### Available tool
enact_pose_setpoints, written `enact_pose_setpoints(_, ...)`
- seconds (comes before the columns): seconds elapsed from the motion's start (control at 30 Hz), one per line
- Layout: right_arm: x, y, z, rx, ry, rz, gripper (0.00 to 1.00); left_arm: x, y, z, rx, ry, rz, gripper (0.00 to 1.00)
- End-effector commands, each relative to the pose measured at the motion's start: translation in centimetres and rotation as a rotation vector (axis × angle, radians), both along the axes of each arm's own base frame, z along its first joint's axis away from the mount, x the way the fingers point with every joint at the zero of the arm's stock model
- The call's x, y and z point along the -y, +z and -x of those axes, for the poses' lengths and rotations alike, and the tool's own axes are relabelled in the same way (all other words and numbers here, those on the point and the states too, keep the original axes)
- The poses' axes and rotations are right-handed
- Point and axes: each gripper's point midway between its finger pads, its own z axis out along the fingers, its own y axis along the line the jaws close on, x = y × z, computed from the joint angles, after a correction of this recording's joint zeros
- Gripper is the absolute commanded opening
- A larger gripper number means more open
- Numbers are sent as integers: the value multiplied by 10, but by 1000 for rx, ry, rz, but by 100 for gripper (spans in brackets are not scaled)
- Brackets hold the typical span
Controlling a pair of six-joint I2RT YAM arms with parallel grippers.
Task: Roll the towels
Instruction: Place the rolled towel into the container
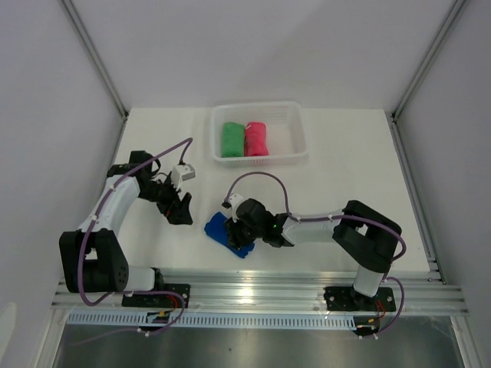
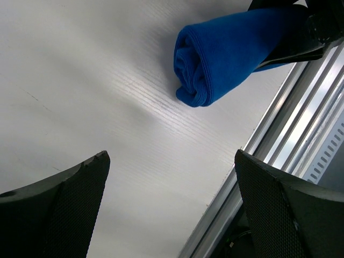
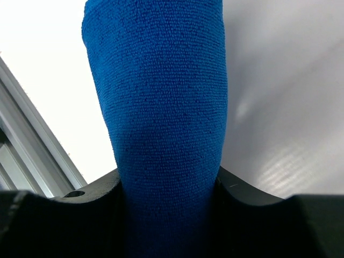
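Observation:
The blue towel [image 1: 221,229] lies rolled into a tube on the table near the front edge. My right gripper [image 1: 244,231] is shut on it. In the right wrist view the roll [image 3: 161,97] fills the gap between both jaws of the gripper [image 3: 169,188] and sticks out ahead of them. My left gripper [image 1: 182,210] hovers just left of the roll and stands open with nothing in it. The left wrist view shows the roll's spiral end [image 2: 215,54] ahead of that gripper's [image 2: 172,207] spread fingers [image 2: 64,209]. A green towel [image 1: 232,139] and a pink-red towel [image 1: 255,139] lie rolled side by side in the basket.
The white slotted basket [image 1: 296,123] stands at the back centre of the table. An aluminium rail [image 1: 261,290] runs along the near edge, close in front of the blue roll [image 2: 290,134]. White walls enclose the table on three sides.

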Motion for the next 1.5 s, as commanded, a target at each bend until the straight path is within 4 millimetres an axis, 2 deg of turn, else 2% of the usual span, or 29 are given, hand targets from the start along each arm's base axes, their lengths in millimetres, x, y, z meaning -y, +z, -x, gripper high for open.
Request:
enact_pose_setpoints(0.0,14,5,-4,-2,-46,22,32,4,12,-6,23,16,51,99)
enact_pose_setpoints(0.17,27,11,-13,24,-101,29,31,4,13,-7,27,14,50,100)
enact_pose_setpoints(0.23,31,18,-19,41,-125,20,31,4,13,-7,25,14,52,100)
enact_pose_setpoints(0.63,77,42,-58,150,-309,50,27,3,13,-8,25,18,49,99)
enact_pose_setpoints(0.87,94,44,-67,163,-362,69,26,3,13,-9,25,19,52,100)
enact_pose_setpoints(0.93,99,49,-70,173,-381,60,25,3,14,-10,26,18,52,99)
enact_pose_setpoints(1.07,123,75,-84,236,-440,76,25,2,12,-9,22,18,50,99)
enact_pose_setpoints(1.1,130,96,-96,271,-472,47,25,2,12,-10,18,22,50,99)
enact_pose_setpoints(1.17,144,116,-112,319,-498,60,25,2,12,-12,16,30,52,99)
enact_pose_setpoints(1.2,156,140,-134,355,-552,38,25,2,12,-13,13,34,51,99)
enact_pose_setpoints(1.27,168,160,-156,394,-587,49,24,2,12,-15,5,39,57,99)
enact_pose_setpoints(1.3,179,177,-182,439,-627,67,24,3,12,-15,3,41,59,100)
enact_pose_setpoints(1.4,195,187,-222,488,-682,132,22,3,11,-16,4,39,61,100)
enact_pose_setpoints(1.43,200,188,-248,490,-717,147,22,3,11,-17,10,40,62,100)
enact_pose_setpoints(1.47,202,187,-262,499,-732,154,21,3,10,-16,7,38,60,100)
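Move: The right hand holds the rolled blue towel low over the table. The container's empty right part lies about 39 cm ahead and 20 cm to its right, at roughly the same height. The pink roll, next to that space, is some 38 cm ahead and 9 cm right, and the green roll about 38 cm straight ahead. From the left hand the empty part is about 34 cm ahead, 32 cm right and 9 cm lower. Keeping its grip on the rolled blue towel, the right hand first eases to its right and somewhat forward, low over the table, for about 10 cm. It then sweeps fast forward and up, still drifting right, towards the container's empty side, ending some 22 cm farther out and 18 cm higher. The wrist swings clockwise about 40 degrees and the fingers tilt upward. ##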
